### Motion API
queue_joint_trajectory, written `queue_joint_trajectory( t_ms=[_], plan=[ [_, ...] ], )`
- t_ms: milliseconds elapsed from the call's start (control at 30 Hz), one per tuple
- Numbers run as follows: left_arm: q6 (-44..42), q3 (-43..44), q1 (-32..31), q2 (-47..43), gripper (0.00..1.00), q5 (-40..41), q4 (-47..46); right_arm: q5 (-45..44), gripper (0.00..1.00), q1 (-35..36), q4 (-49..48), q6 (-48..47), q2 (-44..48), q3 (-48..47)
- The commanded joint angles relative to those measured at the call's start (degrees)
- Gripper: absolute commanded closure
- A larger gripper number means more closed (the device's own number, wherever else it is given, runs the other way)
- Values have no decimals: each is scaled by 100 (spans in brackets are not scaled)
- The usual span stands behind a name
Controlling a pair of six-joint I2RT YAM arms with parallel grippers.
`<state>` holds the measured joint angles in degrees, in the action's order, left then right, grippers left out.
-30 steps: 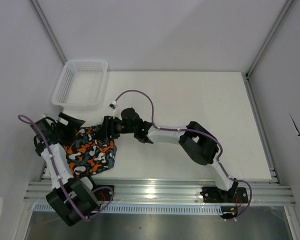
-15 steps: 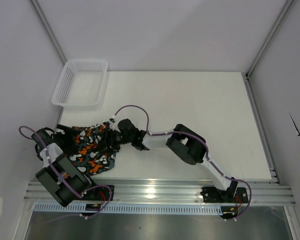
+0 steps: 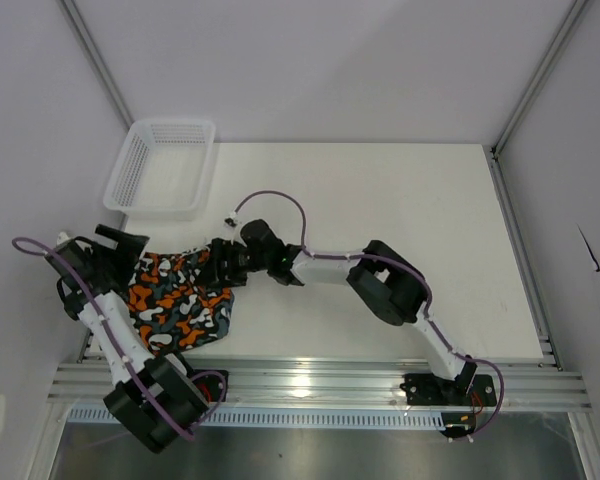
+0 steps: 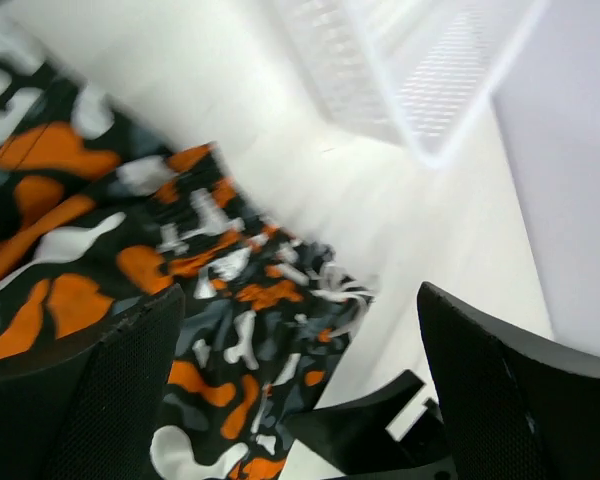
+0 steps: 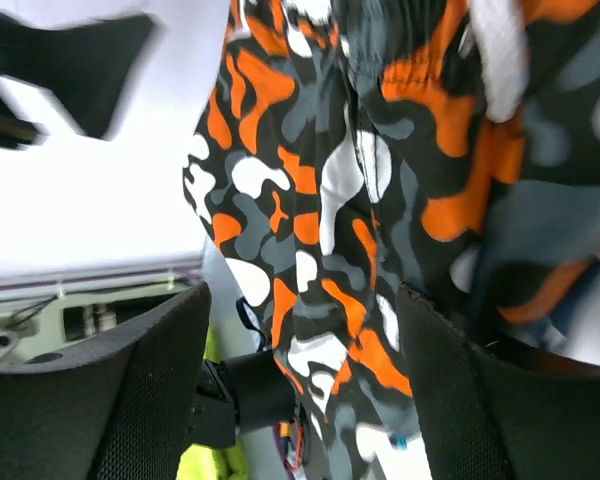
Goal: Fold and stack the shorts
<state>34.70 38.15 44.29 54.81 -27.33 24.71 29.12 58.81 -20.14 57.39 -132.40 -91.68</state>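
One pair of shorts point(image 3: 180, 305) in orange, black, white and grey camouflage lies crumpled at the table's near left corner. It also fills the left wrist view point(image 4: 90, 230) and the right wrist view point(image 5: 340, 200). My left gripper point(image 3: 128, 248) hovers at the shorts' far left edge, jaws wide open point(image 4: 300, 400), nothing between them. My right gripper point(image 3: 218, 266) is at the shorts' far right corner, jaws apart point(image 5: 300, 400) over the cloth without pinching it.
A white mesh basket point(image 3: 160, 165) sits at the far left, overhanging the table's edge, just beyond the left gripper. The aluminium rail point(image 3: 320, 380) runs along the near edge under the shorts' hem. The left arm's purple cable point(image 3: 40, 250) loops outward past the table's left side.
The right gripper has opened wider and let the cloth settle. The left gripper has moved only slightly and is still beside the shorts.
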Motion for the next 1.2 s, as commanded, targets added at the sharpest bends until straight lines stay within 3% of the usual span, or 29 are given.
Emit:
queue_joint_trajectory(
  t_ms=[0,233,333,467,533,600,667,733,967,1167],
  plan=[
    [-367,605,-482,-409,1,342,473,-564,22,-237,615,-912,1152,105],
    [-95,1098,-2378,-129,1,1054,395,-1742,19,-791,1477,-1905,2656,1107],
    [-60,1063,-3273,-180,1,1405,79,-2663,16,-1020,1847,-2476,3473,1678],
    [-165,1009,-4646,-112,1,2626,24,-3255,15,-1423,1795,-2934,4712,2802],
    [-121,914,-4929,-5,1,2558,-44,-3578,15,-1704,1733,-3145,5544,3575],
    [-77,782,-5384,-22,1,2697,-220,-3991,8,-1855,1838,-3233,6153,4233],
    [-51,431,-5711,-171,1,3119,-510,-4475,1,-2004,1943,-3461,7032,4613],
    [-42,55,-6116,-338,1,3417,-703,-4643,1,-2092,1979,-3846,7777,5078],
    [-147,-1342,-6723,-1340,1,3462,-1890,-5408,0,-2233,2612,-4148,8834,5808],
    [-525,-2188,-7452,-2315,1,3981,-2408,-5391,0,-2233,2155,-4288,9933,6863]
  ],
)
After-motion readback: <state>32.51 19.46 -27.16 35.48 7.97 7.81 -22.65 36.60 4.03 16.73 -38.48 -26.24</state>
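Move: The folded shorts stack lies about 11 cm back and 8 to the right of the left hand, some 11 cm below. From the right hand its middle is about 10 cm left and 7 back, some 6 cm down, with the right fingers low by its far right corner. The empty white basket stands roughly 20 cm ahead of the left hand and 5 to its right. Any remaining touch on the stack's far right corner ends as the right hand leaves: up and forward first, then mostly right, some 45 cm in all over bare table, swinging clockwise from pointing left to pointing forward, its fingers opening fully and the hand sinking late. The left hand, empty and wide open, rises, sweeps about 23 cm right past the stack's far side, turning clockwise, then sinks and eases back. ##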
